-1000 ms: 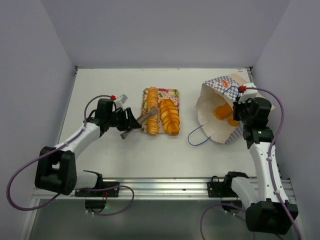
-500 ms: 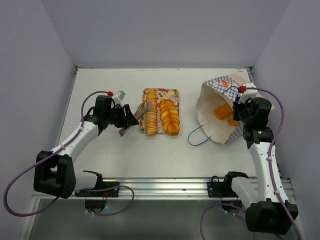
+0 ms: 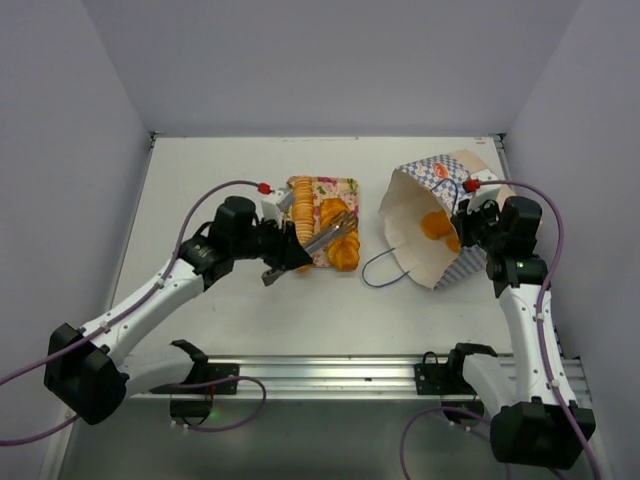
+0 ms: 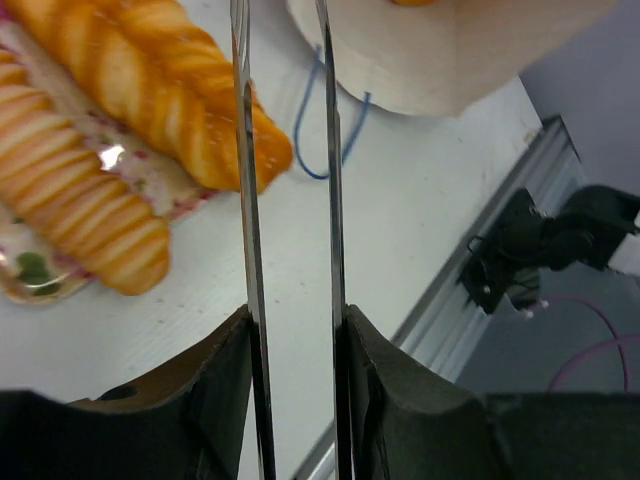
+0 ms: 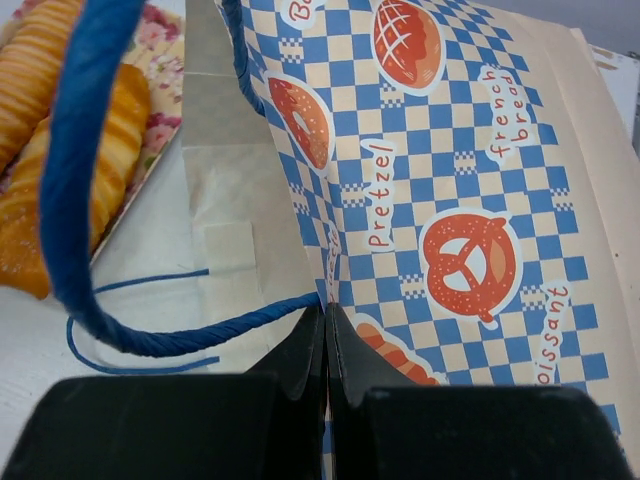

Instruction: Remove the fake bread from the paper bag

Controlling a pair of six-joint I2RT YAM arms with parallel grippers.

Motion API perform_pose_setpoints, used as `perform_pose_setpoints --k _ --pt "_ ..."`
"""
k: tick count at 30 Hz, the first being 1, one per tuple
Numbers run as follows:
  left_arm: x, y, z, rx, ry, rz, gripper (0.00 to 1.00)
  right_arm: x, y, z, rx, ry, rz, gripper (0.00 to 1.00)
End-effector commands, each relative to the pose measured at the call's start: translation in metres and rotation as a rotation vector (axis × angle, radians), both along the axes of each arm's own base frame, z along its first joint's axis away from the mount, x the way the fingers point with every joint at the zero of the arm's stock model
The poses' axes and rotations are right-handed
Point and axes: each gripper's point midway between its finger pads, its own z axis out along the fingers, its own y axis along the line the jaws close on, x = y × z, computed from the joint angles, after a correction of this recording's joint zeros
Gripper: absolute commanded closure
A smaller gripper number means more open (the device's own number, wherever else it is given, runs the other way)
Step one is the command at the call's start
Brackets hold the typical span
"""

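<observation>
The paper bag (image 3: pixel 440 215) lies tilted on its side with its mouth facing left. My right gripper (image 5: pixel 327 312) is shut on the bag's (image 5: pixel 450 200) checkered rim, right next to a blue cord handle (image 5: pixel 75 200). Orange fake bread (image 3: pixel 436 226) shows inside the bag. On the flowered tray (image 3: pixel 345 185) lie a ridged loaf (image 4: pixel 80 220) and a twisted loaf (image 3: pixel 343 240). My left gripper (image 3: pixel 290 256) is shut on metal tongs (image 3: pixel 325 238), whose blades (image 4: pixel 245 200) reach over the tray's near right corner toward the bag mouth (image 4: pixel 450 50). Nothing shows between the blades.
The bag's other blue handle (image 3: pixel 385 270) lies looped on the table in front of its mouth. The metal rail (image 3: pixel 330 370) runs along the near edge. Walls close in the table on the left, back and right.
My left arm has swung right with the tongs, from beside the tray to over its near right corner, and the blades have narrowed. The right gripper has shifted the bag mouth leftward.
</observation>
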Motion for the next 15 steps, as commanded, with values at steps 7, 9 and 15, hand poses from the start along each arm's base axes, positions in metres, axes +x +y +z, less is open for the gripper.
perform_pose_setpoints --k 7,9,15 --pt "-0.05 -0.093 0.01 -0.013 -0.102 -0.243 0.56 -0.022 0.047 0.009 0.024 -0.016 0.335 1.0" --pt "-0.045 -0.107 0.012 -0.009 -0.117 -0.247 0.56 -0.024 0.048 0.01 0.018 -0.02 0.343 1.0" --pt "-0.016 -0.145 -0.009 0.059 -0.131 -0.251 0.54 -0.024 0.047 0.007 0.018 -0.012 0.342 1.0"
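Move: The tongs in the left gripper are bound for the bread still in the paper bag, some 36 cm to the gripper's right, about 12 cm ahead and 14 cm lower. The loose bag handle lies roughly 21 cm to the right, level with the gripper and 17 cm below; the braided loaf is 10 cm right, 9 cm ahead and 14 cm down. From the right gripper, shut on the bag's rim, the bagged bread lies about 3 cm left, 2 cm ahead and 17 cm below. Swing the left gripper about 12 cm to the right, drawing back some 6 cm first and easing forward at the end while sinking about 4 cm, so the half-open tongs leave the loaves for the bag's mouth; turn it roughly 15 degrees clockwise. Meanwhile, keep the bag's rim pinched in the right gripper and pull it about 4 cm left and slightly back, turning counter-clockwise. ##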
